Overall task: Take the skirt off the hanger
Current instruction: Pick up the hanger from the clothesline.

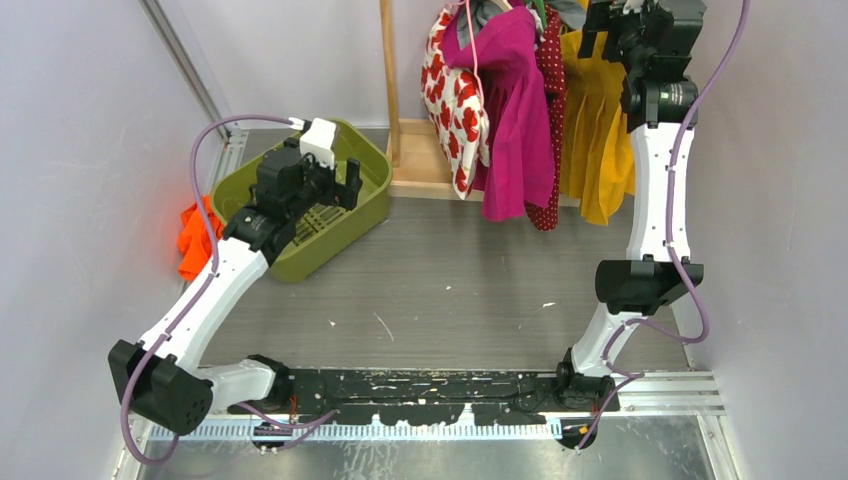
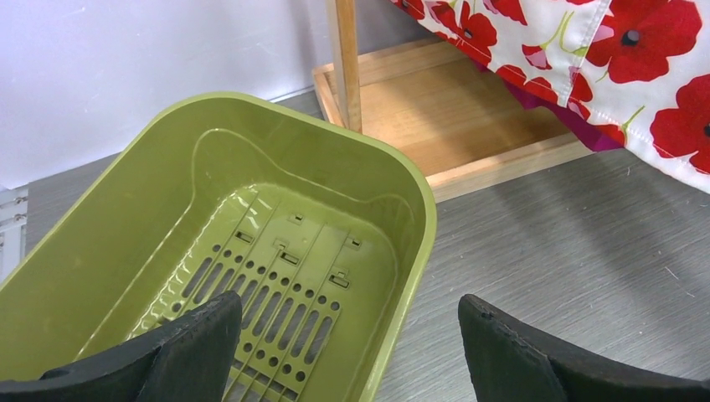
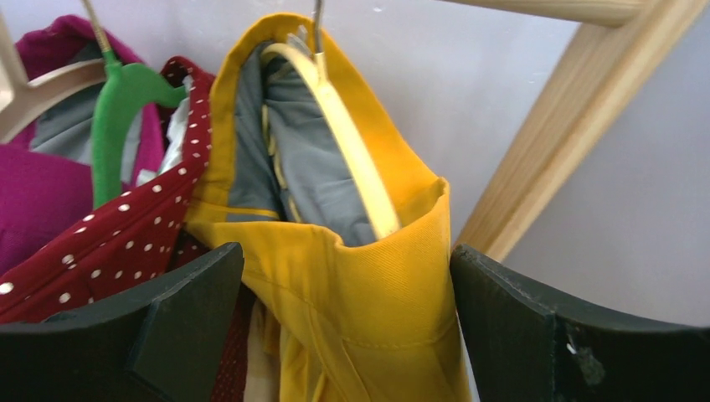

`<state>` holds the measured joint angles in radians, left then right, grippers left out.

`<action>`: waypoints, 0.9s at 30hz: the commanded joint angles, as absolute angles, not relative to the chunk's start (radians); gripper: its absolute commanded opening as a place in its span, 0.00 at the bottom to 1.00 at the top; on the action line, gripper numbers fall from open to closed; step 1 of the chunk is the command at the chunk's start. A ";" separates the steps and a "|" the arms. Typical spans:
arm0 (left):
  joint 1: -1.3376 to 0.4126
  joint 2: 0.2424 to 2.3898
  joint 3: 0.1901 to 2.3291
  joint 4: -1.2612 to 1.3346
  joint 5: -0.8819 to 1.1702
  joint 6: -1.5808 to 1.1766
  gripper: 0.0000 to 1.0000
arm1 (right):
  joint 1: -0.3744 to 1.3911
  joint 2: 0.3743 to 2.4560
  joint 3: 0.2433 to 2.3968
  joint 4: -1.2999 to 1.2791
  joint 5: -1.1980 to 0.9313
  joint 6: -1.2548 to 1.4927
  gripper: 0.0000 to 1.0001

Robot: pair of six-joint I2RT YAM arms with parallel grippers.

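Note:
The yellow skirt (image 1: pixel 597 130) hangs at the right end of the rack on a pale yellow hanger (image 3: pixel 356 159). Its waistband (image 3: pixel 368 285) gapes and shows a grey lining. My right gripper (image 3: pixel 347 255) is raised to the rack top (image 1: pixel 612 22), open. Its two dark fingers (image 3: pixel 184 310) straddle the waistband, and the right one sits at the fabric's edge. My left gripper (image 1: pixel 338 190) hovers low over the green basket (image 1: pixel 372 160), open with nothing between its fingers (image 2: pixel 350 303).
Beside the skirt hang a red dotted garment (image 3: pixel 100 243) on a green hanger (image 3: pixel 117 117), a magenta one (image 1: pixel 515 110) and a poppy-print one (image 1: pixel 450 100). The rack's wooden post (image 1: pixel 388 70) and base (image 2: pixel 452 117) stand to the right of the basket (image 2: pixel 419 201). An orange cloth (image 1: pixel 193 235) lies to the basket's left.

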<state>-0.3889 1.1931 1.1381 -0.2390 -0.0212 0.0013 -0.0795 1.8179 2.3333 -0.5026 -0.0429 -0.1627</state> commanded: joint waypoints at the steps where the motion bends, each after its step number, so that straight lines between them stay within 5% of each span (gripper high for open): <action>1: -0.393 1.192 1.141 -0.183 -0.015 0.002 0.98 | -0.075 1.789 2.327 -0.488 -0.183 -0.151 0.98; 11: -0.393 1.193 1.135 -0.181 -0.027 0.010 0.98 | -0.077 1.830 2.342 -0.463 -0.274 -0.089 0.96; 18: -0.393 1.205 1.137 -0.184 -0.029 0.013 0.98 | -0.077 1.768 2.193 -0.423 -0.544 -0.041 0.93; 27: -0.393 1.218 1.147 -0.186 -0.035 0.016 0.98 | -0.077 1.739 2.198 -0.312 -0.293 -0.023 0.96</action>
<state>-0.3889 1.2156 1.1324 -0.2371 -0.0254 0.0086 -0.0883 1.7668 2.1635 -0.3817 -0.3809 -0.0593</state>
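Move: The near shoulder of the yellow skirt on its hanger sits between the right gripper's open fingers, about 2 cm ahead of the hand point, 2 cm to its right and roughly at its height. The polka-dot skirt hangs some 9 cm left of the hand and 2 cm ahead. The green hanger is about 11 cm left, 6 cm ahead and 6 cm higher. From the left gripper, the yellow shoulder is roughly 45 cm right, 16 cm ahead and 20 cm up. Sweep the right gripper left about 6 cm towards the polka-dot skirt, sinking some 2 cm and swinging the fingers counter-clockwise about 20 degrees. Keep the fingers wide open around the yellow skirt's near shoulder and let the right finger push the cloth along; ease to a stop with a slight drift back right. ##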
